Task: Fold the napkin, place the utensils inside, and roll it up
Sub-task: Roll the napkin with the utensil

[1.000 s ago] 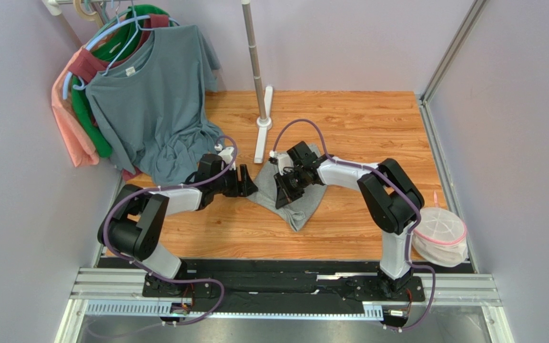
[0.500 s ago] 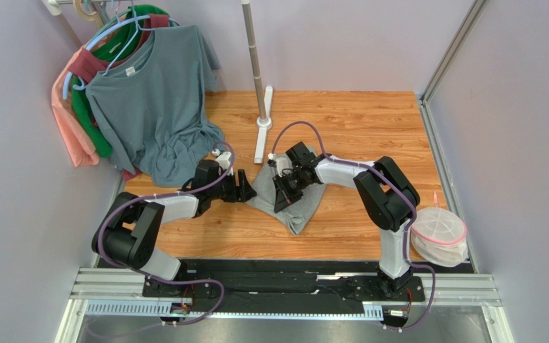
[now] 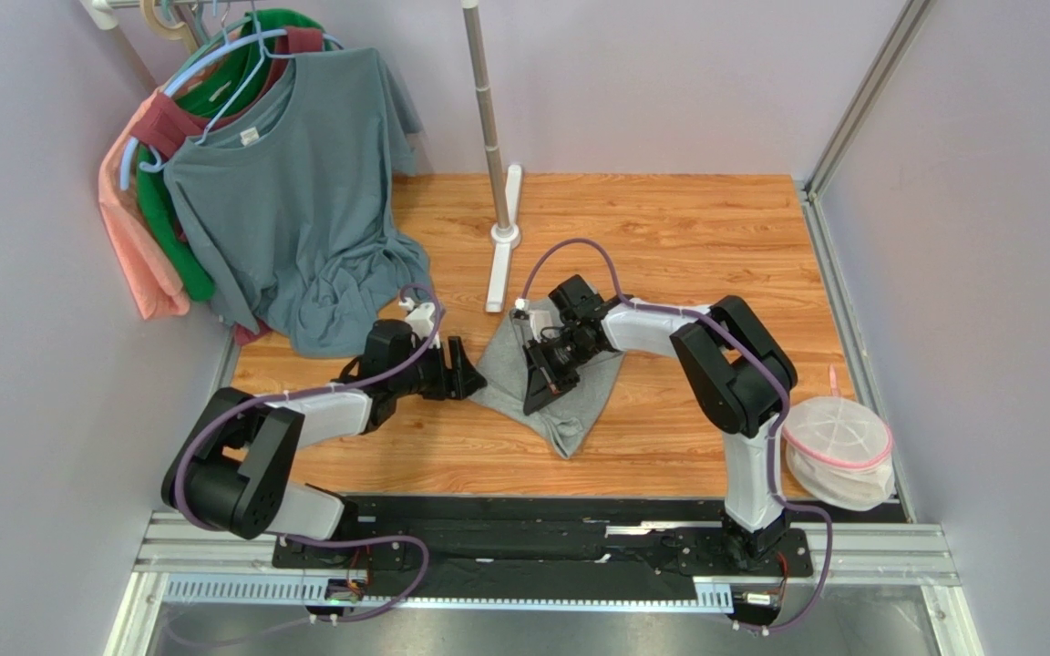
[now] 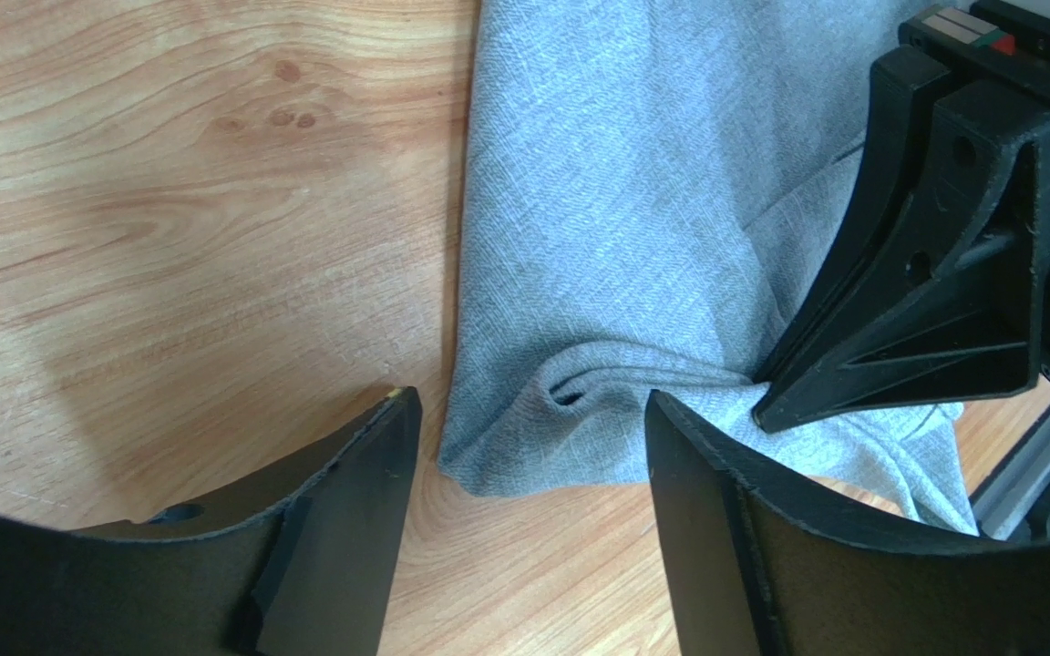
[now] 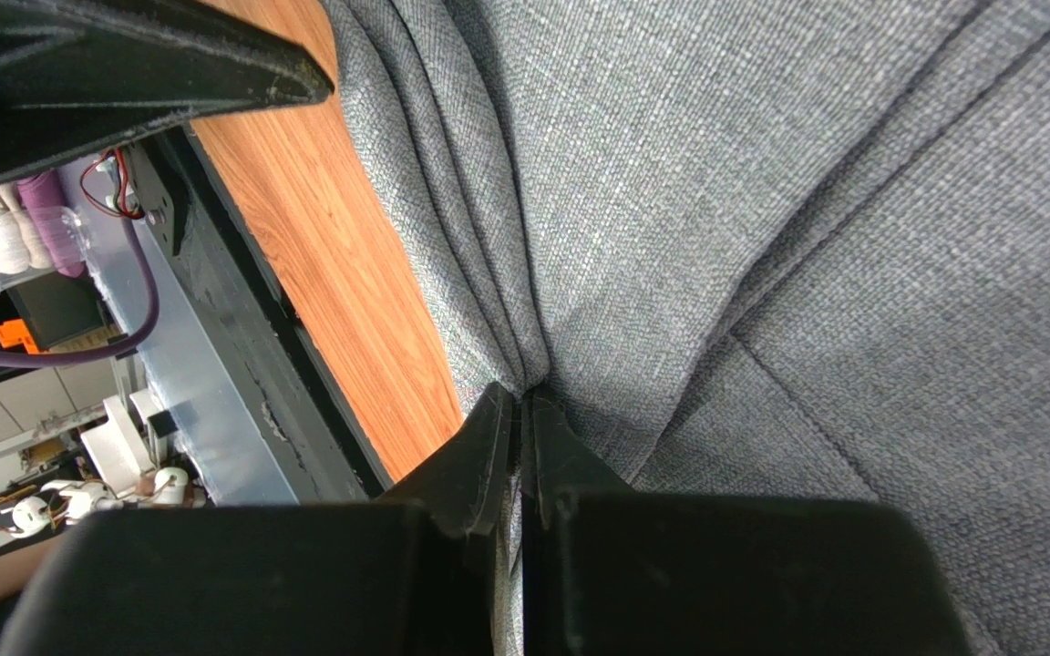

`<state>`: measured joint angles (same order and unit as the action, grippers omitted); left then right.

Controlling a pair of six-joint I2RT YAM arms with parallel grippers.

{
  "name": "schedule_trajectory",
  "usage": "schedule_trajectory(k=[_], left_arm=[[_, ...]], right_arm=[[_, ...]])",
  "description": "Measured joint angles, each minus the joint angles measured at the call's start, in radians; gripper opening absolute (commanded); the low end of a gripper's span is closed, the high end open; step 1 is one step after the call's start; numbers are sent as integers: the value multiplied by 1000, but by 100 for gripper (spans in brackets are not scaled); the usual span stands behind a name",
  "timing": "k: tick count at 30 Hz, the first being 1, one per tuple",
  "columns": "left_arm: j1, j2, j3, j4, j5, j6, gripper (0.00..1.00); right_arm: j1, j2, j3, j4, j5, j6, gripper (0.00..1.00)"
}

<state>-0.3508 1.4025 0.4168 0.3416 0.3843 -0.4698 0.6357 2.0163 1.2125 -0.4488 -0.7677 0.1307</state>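
Observation:
The grey napkin (image 3: 565, 390) lies rumpled on the wooden table (image 3: 681, 246), partly folded over itself. My right gripper (image 3: 539, 392) is shut on a pinched fold of the napkin (image 5: 763, 205), and cloth shows between its closed jaws (image 5: 524, 399). My left gripper (image 3: 470, 372) stands open just left of the cloth. In the left wrist view its fingertips (image 4: 531, 403) straddle the napkin's near corner (image 4: 503, 458) without touching it, and the right gripper (image 4: 928, 301) presses into the cloth beyond. The utensils are out of view.
Several T-shirts on hangers (image 3: 291, 205) hang at the back left and drape onto the table. A rack pole with a white base (image 3: 505, 239) stands behind the napkin. A pink-rimmed mesh basket (image 3: 841, 444) sits at the right edge. Purple walls enclose the table.
Both grippers have shifted a little toward the near edge. The right one has dragged its pinched fold of napkin along. The left one stayed open beside the cloth.

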Motion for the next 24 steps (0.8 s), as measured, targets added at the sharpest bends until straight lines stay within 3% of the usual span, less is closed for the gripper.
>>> schedule_trajectory(k=[4,16,18,19,20,24], left_arm=[[0,11,2,6,-5,-3,61],[-2,128,66,22,33,-5,24],[-3,146,76,24,40,-10,17],[-4,156,82,24,45,-14,7],[-5,164,88,25,50,-18,2],[-11,191,116,16,64,-27,0]], right_arm=[[0,2,0,-6,-4,0,0],[0,6,8,-20,-9,2,2],[0,6,10,-24,-8,2,8],[0,6,12,-27,-5,2,12],[0,4,13,-32,0,2,15],[4,-21,14,-71,57,0,41]])
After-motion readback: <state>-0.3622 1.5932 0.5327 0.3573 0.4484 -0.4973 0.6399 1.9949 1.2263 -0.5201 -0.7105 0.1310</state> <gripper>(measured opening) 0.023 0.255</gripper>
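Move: The napkin's left corner, slightly curled, lies nearly between the left hand's open fingers, its grip spot about 1 cm ahead, 2 cm to the right and 2 cm lower. From that hand the napkin's near corner is some 12 cm to the right and 10 cm back. The right hand's shut fingers still hold the folded near edge, right at its hand point; from them the left corner lies about 4 cm ahead and 6 cm left, the near corner roughly 6 cm back and 5 cm right. The napkin's left corner is taken by the left hand, which eases rightward, down and a little forward by about 3 cm in all, its wide-open fingers closing until they pinch the cloth. The right hand stays on the folded near edge with shut fingers, then at the end begins to open, to roughly a quarter, and slides not quite 1 cm right. ##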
